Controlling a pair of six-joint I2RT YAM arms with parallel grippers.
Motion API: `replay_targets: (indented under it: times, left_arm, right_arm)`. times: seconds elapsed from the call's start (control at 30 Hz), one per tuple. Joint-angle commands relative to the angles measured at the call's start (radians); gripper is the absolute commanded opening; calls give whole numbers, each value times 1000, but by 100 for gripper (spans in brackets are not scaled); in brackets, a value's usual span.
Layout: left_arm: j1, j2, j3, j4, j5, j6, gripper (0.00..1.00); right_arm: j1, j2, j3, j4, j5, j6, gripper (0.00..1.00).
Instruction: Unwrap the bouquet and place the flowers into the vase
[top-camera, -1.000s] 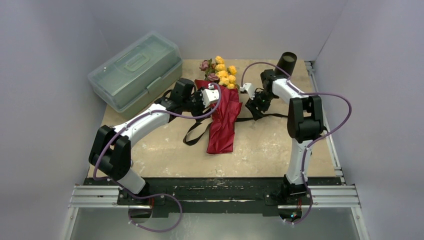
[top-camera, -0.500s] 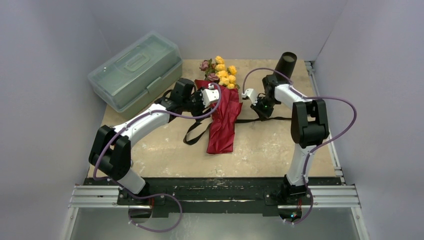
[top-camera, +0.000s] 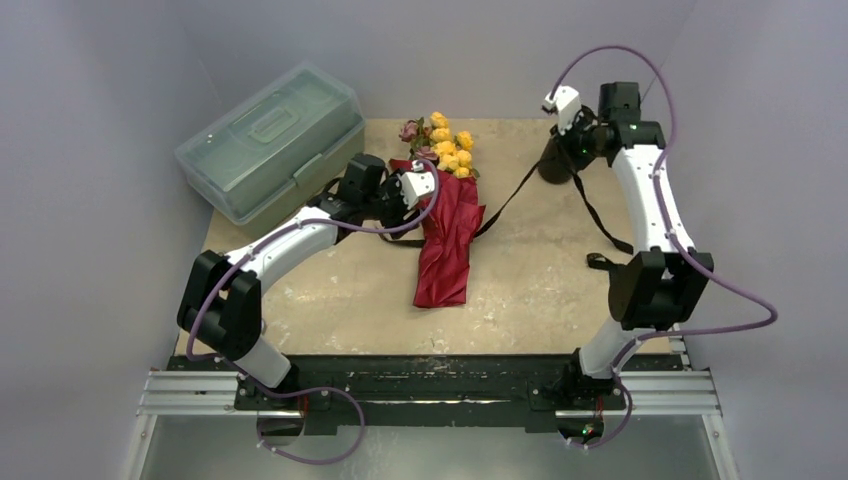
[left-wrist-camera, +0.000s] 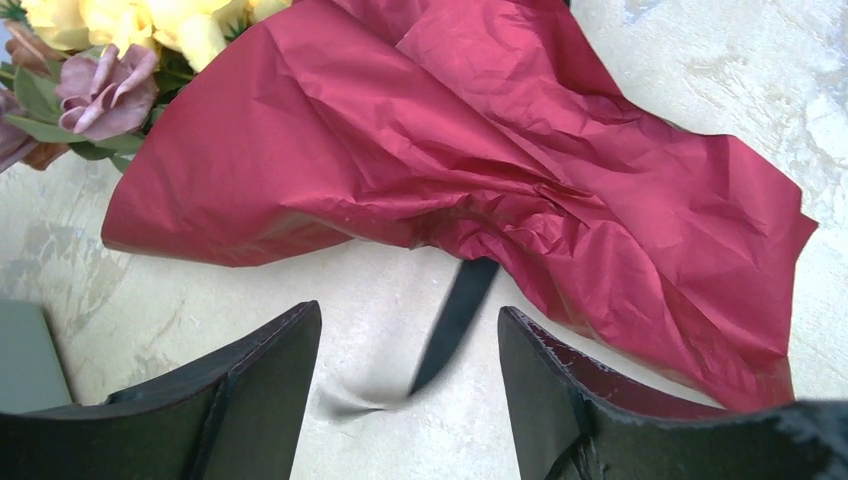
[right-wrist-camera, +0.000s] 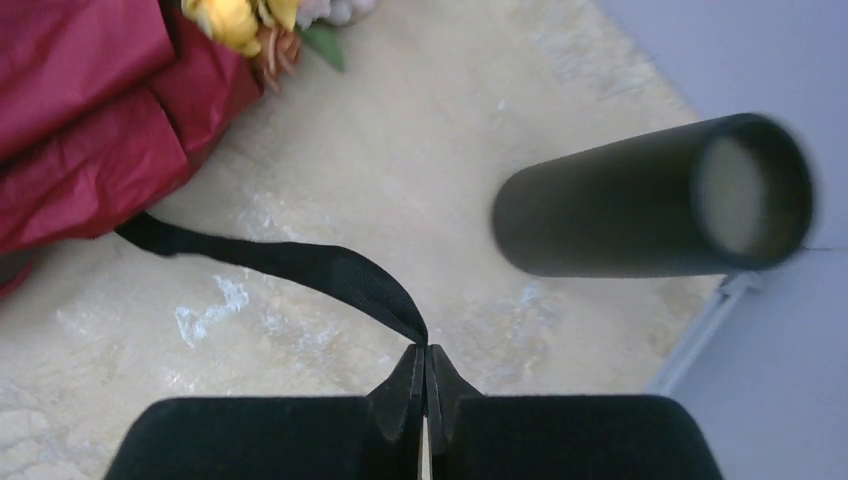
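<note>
The bouquet lies mid-table, its red paper (top-camera: 447, 235) spread toward me and its yellow and pink flowers (top-camera: 445, 142) at the far end. My left gripper (top-camera: 410, 190) hovers open at the wrap's left side. Its fingers straddle a blurred stretch of black ribbon (left-wrist-camera: 455, 320) below the red paper (left-wrist-camera: 480, 170), without touching it. My right gripper (top-camera: 572, 140) is raised at the back right, shut on the ribbon (right-wrist-camera: 300, 262), which runs taut back to the paper (right-wrist-camera: 90, 120). The black vase (right-wrist-camera: 640, 205) stands just beyond it and is partly hidden in the top view.
A translucent green-grey lidded box (top-camera: 272, 140) sits at the back left corner. A loose tail of ribbon (top-camera: 600, 258) hangs down to the table beside the right arm. Grey walls close in the sides and back. A metal rail (top-camera: 662, 290) runs along the right edge.
My right gripper has shut on the ribbon and swung up and back to the right, beside the vase. The ribbon loops near the bouquet are pulled out straight. The left arm has held still.
</note>
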Motion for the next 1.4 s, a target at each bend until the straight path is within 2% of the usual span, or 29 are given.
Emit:
replay_targets:
  times: [0.0, 0.2, 0.43, 0.57, 0.67, 0.73, 0.9, 1.13, 1.23, 1.37]
  left_arm:
    - [27, -25, 9, 54, 5, -49, 65]
    - [46, -7, 21, 75, 15, -76, 65]
    - [57, 8, 34, 99, 17, -101, 65]
    - [64, 3, 30, 97, 15, -99, 65]
    - [67, 1, 25, 98, 16, -99, 65]
    - [67, 1, 22, 100, 17, -99, 65]
    - [67, 6, 22, 102, 20, -97, 65]
    - [67, 25, 32, 104, 47, -105, 65]
    - [67, 26, 37, 101, 51, -103, 65]
    - [67, 21, 37, 86, 51, -89, 65]
  right_arm:
    - [-23, -72, 125, 10, -49, 109, 0]
    - [-56, -68, 360, 72, 24, 189, 0]
    - [-100, 47, 698, 158, 131, 258, 0]
    - [-119, 42, 758, 269, 187, 269, 0]
    - [-132, -10, 692, 347, 219, 259, 0]
    - [-142, -55, 633, 330, 222, 260, 0]
    - [-187, -208, 326, 300, 205, 224, 0]
    - [-205, -351, -20, 173, 164, 143, 0]
    - [-210, -369, -162, 157, 183, 102, 0]
    - [-256, -289, -266, 99, 150, 78, 0]
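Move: My right hand already pinches the black ribbon, which runs down from it to the bouquet's waist, about 22 cm left of this hand, 4 cm back and 19 cm below. The clear table patch I take the ribbon to is some 9 cm right, 3 cm back and 22 cm below; the vase stands 8 cm ahead, a couple of cm right and 10 cm below. From my left hand that patch is roughly 38 cm right, 4 cm ahead and 15 cm below. Keeping its pinch, my right hand whips the ribbon up about 32 cm and rightward, away from the bouquet, the fingers tilting up nearly 50 degrees. Then it sinks some 24 cm while drawing back about 8 cm, ending 11 cm farther right, most of the tilt undone and the wrist turned 25 degrees clockwise. My left hand, open and empty, eases about 2 cm forward. ##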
